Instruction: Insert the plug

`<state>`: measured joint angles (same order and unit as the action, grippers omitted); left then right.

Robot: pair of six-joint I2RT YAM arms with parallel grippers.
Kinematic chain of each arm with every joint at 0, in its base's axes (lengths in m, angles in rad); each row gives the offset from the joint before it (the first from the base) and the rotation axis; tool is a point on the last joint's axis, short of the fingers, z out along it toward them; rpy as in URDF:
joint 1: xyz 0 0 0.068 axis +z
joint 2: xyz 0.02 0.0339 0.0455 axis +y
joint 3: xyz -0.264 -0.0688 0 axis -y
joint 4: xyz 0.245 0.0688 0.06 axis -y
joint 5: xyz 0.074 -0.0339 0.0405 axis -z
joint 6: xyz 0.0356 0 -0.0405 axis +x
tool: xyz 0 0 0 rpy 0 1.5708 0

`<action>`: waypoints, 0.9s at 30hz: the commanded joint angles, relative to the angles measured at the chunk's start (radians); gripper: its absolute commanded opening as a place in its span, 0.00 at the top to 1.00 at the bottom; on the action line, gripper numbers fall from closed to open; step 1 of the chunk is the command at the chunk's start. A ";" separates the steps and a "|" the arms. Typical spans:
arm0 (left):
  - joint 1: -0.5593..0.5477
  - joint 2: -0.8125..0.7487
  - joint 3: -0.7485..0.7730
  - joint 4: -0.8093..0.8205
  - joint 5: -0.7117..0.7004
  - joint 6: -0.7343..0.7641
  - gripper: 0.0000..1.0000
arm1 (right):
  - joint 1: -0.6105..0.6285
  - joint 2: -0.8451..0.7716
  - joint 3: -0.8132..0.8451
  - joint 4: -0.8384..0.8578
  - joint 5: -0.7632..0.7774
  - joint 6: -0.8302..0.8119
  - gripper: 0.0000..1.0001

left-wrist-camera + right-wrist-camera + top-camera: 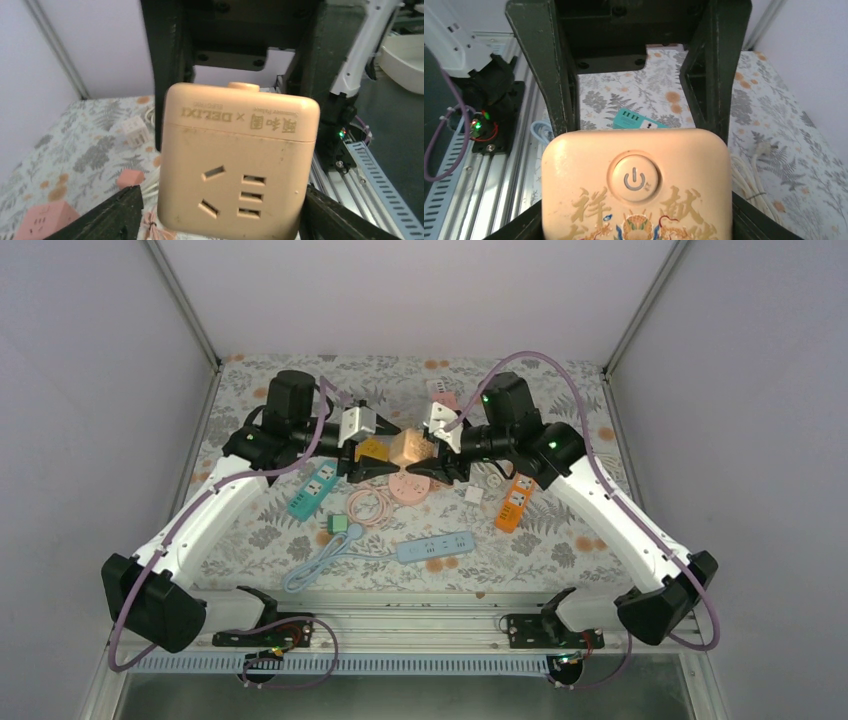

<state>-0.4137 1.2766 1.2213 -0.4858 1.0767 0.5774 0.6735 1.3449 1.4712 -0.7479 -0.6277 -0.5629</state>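
Note:
A peach cube socket (408, 448) hangs in the air over the middle of the table, between both grippers. In the left wrist view its socket face (240, 160) fills the space between the fingers, and a gap shows beside the left finger (112, 212), so my left gripper (390, 457) stands open around it. In the right wrist view the cube's power-button face (636, 185) looks at the camera, with the fingers against the cube's sides. My right gripper (428, 460) is shut on the cube. A small green plug (338, 526) lies on the table at the end of a light-blue cable.
On the floral table lie a teal power strip (312, 490), an orange strip (515, 503), a blue strip (435, 547), a pink socket (408, 487) with a coiled pink cable (370, 506), a white plug (473, 494) and a white cube (440, 392) at the back.

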 commanded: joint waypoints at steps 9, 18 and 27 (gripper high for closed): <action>0.008 -0.171 -0.160 0.357 -0.654 -0.589 0.02 | 0.003 -0.121 -0.245 0.254 0.253 0.368 0.51; 0.009 -0.411 -0.241 0.221 -1.130 -0.763 0.00 | 0.003 -0.022 -0.303 0.279 0.515 0.467 0.49; 0.010 -0.530 -0.323 0.264 -1.215 -0.711 0.00 | -0.013 0.171 -0.252 0.302 0.434 0.458 0.48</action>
<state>-0.4061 0.7700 0.9352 -0.2409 -0.0612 -0.1425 0.6724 1.4792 1.1919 -0.5060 -0.1703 -0.1032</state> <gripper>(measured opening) 0.999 0.621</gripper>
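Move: The round pink socket lies roughly 10 cm ahead of the right hand, level with it sideways and some 32 cm below; this hand already grips the tan cube. From the right hand, the yellow cube is about 17 cm ahead and 10 cm left, the pink cord coil 5 cm ahead and 10 cm left, both equally low. From the left hand, the round socket lies 10 cm ahead, 3 cm right and 32 cm below. Down and forward, the right hand carries the tan cube towards the round pink socket, about 15 cm lower and 8 cm farther out, turning clockwise some 35 degrees and tipping downwards with its grip kept. The left hand opens wide, swings forward off the cube, then travels about 15 cm left and somewhat up, turning counter-clockwise about 70 degrees. ##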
